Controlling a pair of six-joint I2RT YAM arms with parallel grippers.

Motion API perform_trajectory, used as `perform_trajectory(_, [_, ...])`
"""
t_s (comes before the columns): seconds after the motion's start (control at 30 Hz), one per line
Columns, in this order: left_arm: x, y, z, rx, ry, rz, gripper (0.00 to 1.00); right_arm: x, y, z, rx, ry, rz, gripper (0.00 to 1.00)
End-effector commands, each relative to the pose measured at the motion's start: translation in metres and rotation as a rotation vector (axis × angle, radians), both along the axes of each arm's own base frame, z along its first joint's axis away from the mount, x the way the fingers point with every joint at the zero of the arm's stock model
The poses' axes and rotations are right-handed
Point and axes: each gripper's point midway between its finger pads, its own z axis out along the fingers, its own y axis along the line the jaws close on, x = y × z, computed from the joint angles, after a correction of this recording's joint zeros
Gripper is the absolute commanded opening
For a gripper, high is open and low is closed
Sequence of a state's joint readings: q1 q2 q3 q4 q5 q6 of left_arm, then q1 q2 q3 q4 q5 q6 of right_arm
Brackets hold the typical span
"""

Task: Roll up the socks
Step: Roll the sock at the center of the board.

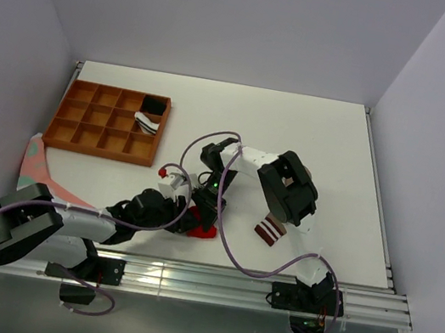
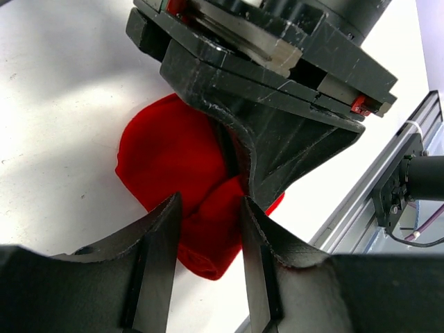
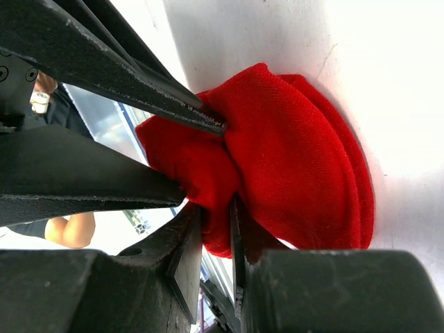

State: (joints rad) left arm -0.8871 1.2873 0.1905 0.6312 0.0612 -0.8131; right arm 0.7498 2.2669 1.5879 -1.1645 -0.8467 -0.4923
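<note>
The red sock (image 1: 204, 232) lies bunched near the table's front edge, between the two arms. My left gripper (image 2: 209, 201) is closing on a bulging fold of this sock (image 2: 166, 152), with fabric filling the gap between its jaws. My right gripper (image 3: 216, 208) comes in from the opposite side and is shut on a thin pinch of the same sock (image 3: 298, 166). In the top view the two grippers meet over it, the left gripper (image 1: 190, 219) beside the right gripper (image 1: 206, 212). The tan-brown sock (image 1: 270, 231), striped cuff showing, lies to the right, partly under the right arm.
A brown compartment tray (image 1: 67, 118) stands at the back left, with a dark and white bundle (image 1: 148, 122) in one of its right cells. A pink and teal sock (image 1: 33, 163) lies at the table's left edge. A metal rail (image 1: 228, 284) runs along the front edge.
</note>
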Motion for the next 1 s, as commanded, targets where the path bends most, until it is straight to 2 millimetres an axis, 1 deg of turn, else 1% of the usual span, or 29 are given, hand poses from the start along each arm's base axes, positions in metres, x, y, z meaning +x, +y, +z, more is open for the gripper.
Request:
perform_trajectory(0.0, [0.000, -0.007, 0.009, -0.013, -0.037, -0.038, 0.44, 0.017, -0.018, -0.042, -0.088, -0.145, 0.091, 0.07])
perform_trajectory(0.23, [-0.002, -0.009, 0.007, 0.000, -0.023, -0.054, 0.38, 0.018, -0.019, -0.043, -0.093, -0.149, 0.090, 0.07])
perform_trajectory(0.27, [-0.002, -0.007, 0.002, 0.020, -0.011, -0.048, 0.36, 0.018, -0.019, -0.041, -0.090, -0.153, 0.091, 0.07])
perform_trajectory(0.37, [0.000, -0.007, 0.004, 0.024, -0.014, -0.041, 0.33, 0.019, -0.018, -0.040, -0.088, -0.154, 0.088, 0.07])
perform_trajectory(0.4, [0.000, -0.004, 0.002, 0.036, -0.008, -0.035, 0.31, 0.019, -0.017, -0.041, -0.086, -0.156, 0.089, 0.07])
perform_trajectory(0.47, [0.001, -0.005, 0.005, 0.036, -0.013, -0.030, 0.28, 0.020, -0.017, -0.040, -0.084, -0.164, 0.086, 0.07])
perform_trajectory(0.57, [0.002, -0.003, 0.003, 0.060, 0.001, -0.019, 0.18, 0.023, -0.015, -0.039, -0.077, -0.178, 0.083, 0.09])
perform_trajectory(0.67, [0.005, -0.001, 0.001, 0.093, 0.020, 0.001, 0.13, 0.025, -0.014, -0.037, -0.075, -0.191, 0.081, 0.10])
perform_trajectory(0.7, [0.006, 0.000, 0.000, 0.103, 0.023, 0.007, 0.08, 0.026, -0.013, -0.037, -0.073, -0.197, 0.081, 0.10])
perform_trajectory(0.83, [0.007, 0.000, 0.005, 0.128, 0.059, 0.032, 0.03, 0.029, -0.013, -0.036, -0.071, -0.211, 0.081, 0.11])
perform_trajectory(0.87, [0.011, 0.004, 0.007, 0.139, 0.051, 0.064, 0.02, 0.030, -0.012, -0.035, -0.071, -0.214, 0.080, 0.12])
perform_trajectory(0.9, [0.013, 0.003, 0.010, 0.136, 0.050, 0.070, 0.00, 0.031, -0.012, -0.035, -0.070, -0.215, 0.078, 0.13])
perform_trajectory(0.93, [0.014, 0.004, 0.010, 0.142, 0.052, 0.081, 0.00, 0.030, -0.011, -0.034, -0.068, -0.217, 0.079, 0.14])
perform_trajectory(0.97, [0.013, 0.007, 0.007, 0.161, 0.065, 0.088, 0.00, 0.031, -0.011, -0.033, -0.066, -0.220, 0.078, 0.18])
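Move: The left hand, fingers nearly half open, hangs at the left end of the red sock, whose middle lies roughly 3 cm to its right, level with it and some 2 cm lower. The right fingers already pinch the bundle about 4 cm to the right of it; the brown sock's striped cuff lies some 22 cm to the right and 2 cm farther out. From the right hand the red sock's middle is about 2 cm left, 1 cm back and 1 cm below. The left hand stays within about half a centimetre of its place and closes its fingers from nearly half open to almost shut, pinching the loose fold of the red sock right beside the right fingertips, while in the later part its wrist tilts some 5 to 10 degrees, the hand's left side coming up. The right hand stands still throughout and keeps its closed grip on the sock, so that the bundle is anchored while the left takes hold. ##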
